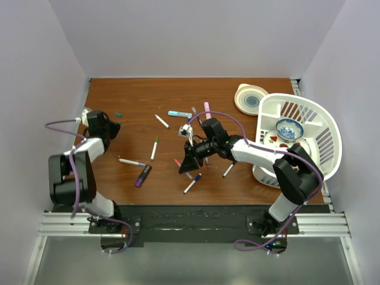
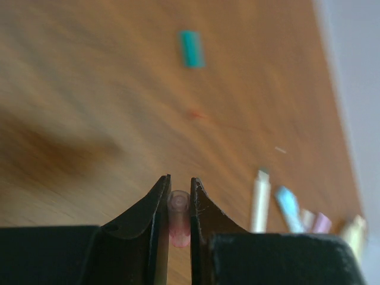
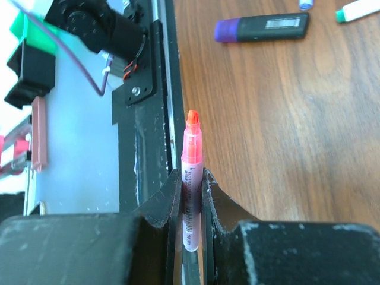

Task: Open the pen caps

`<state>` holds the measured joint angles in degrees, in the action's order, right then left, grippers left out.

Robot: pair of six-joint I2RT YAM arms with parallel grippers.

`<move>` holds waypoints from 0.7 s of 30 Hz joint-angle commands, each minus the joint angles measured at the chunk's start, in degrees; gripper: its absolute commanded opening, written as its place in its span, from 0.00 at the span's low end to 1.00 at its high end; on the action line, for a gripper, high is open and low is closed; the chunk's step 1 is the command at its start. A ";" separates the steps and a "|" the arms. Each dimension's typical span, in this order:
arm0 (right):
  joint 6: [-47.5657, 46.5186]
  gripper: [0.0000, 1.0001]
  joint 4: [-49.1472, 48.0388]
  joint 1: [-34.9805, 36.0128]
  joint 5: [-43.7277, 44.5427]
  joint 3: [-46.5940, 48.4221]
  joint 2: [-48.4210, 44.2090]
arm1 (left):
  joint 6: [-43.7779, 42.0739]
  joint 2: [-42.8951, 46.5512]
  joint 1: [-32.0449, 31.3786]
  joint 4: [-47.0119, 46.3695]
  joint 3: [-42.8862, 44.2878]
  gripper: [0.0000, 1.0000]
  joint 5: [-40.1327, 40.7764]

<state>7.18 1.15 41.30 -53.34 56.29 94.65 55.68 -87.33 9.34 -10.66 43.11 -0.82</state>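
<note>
My left gripper [image 1: 113, 126] hovers at the table's left side, shut on a small translucent pink pen cap [image 2: 178, 215] that stands between its fingers. A loose teal pen cap [image 2: 191, 48] lies on the wood beyond it, also seen from above [image 1: 119, 114]. Near the table's middle my right gripper [image 1: 189, 165] is shut on a pink marker pen [image 3: 192, 172] whose orange-red tip is bare and points away from the table's near edge. Several capped pens lie scattered: a green-capped one [image 1: 155, 147], a purple-capped one [image 1: 132, 161], a blue-capped one [image 1: 191, 184].
A black highlighter with a purple cap [image 1: 142, 176] lies left of the right gripper, also in the right wrist view [image 3: 261, 28]. A white basket [image 1: 323, 127] holding a blue bowl [image 1: 289, 128] stands at the right, a plate [image 1: 251, 98] behind it.
</note>
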 commanded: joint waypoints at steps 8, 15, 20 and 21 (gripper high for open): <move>-4.89 0.00 3.07 -1.75 -2.82 2.42 -2.19 | -3.73 -23.40 5.86 9.60 20.14 0.16 2.40; -4.81 0.00 3.16 -3.33 -2.82 2.51 -2.81 | -5.85 -31.23 6.04 15.22 29.30 0.29 1.17; -4.81 0.00 2.98 -3.94 -2.91 2.51 -2.81 | -6.28 -32.03 6.04 15.23 30.71 0.43 -0.76; -4.72 0.00 3.07 -4.03 -2.91 2.59 -2.72 | -6.29 -31.85 6.12 15.40 30.80 0.44 -1.20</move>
<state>3.44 4.32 37.78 -55.00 56.55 94.43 51.53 -117.23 14.94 -0.14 73.12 -1.04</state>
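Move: The left hand still holds the pink cap; the teal cap it is being taken to lies about 10 cm ahead, 5 cm to the left and some 8 cm below. The uncapped white pen lies around 7 cm ahead and 18 cm to the right, the green-capped pen 8 cm back and 14 cm to the right, both on the table. From the right hand, the teal cap is roughly 28 cm ahead, 35 cm left and 10 cm below. The left hand sinks quickly by about 7 cm while swinging left and tipping its fingers some 10 degrees further down, then glides forward low over the table, about 9 cm forward in all, carrying the pink cap to the near side of the teal one and opening the fingers around it as it slows. The right hand keeps its grip on the uncapped pink marker and eases a couple of centimetres to the right and forward. ##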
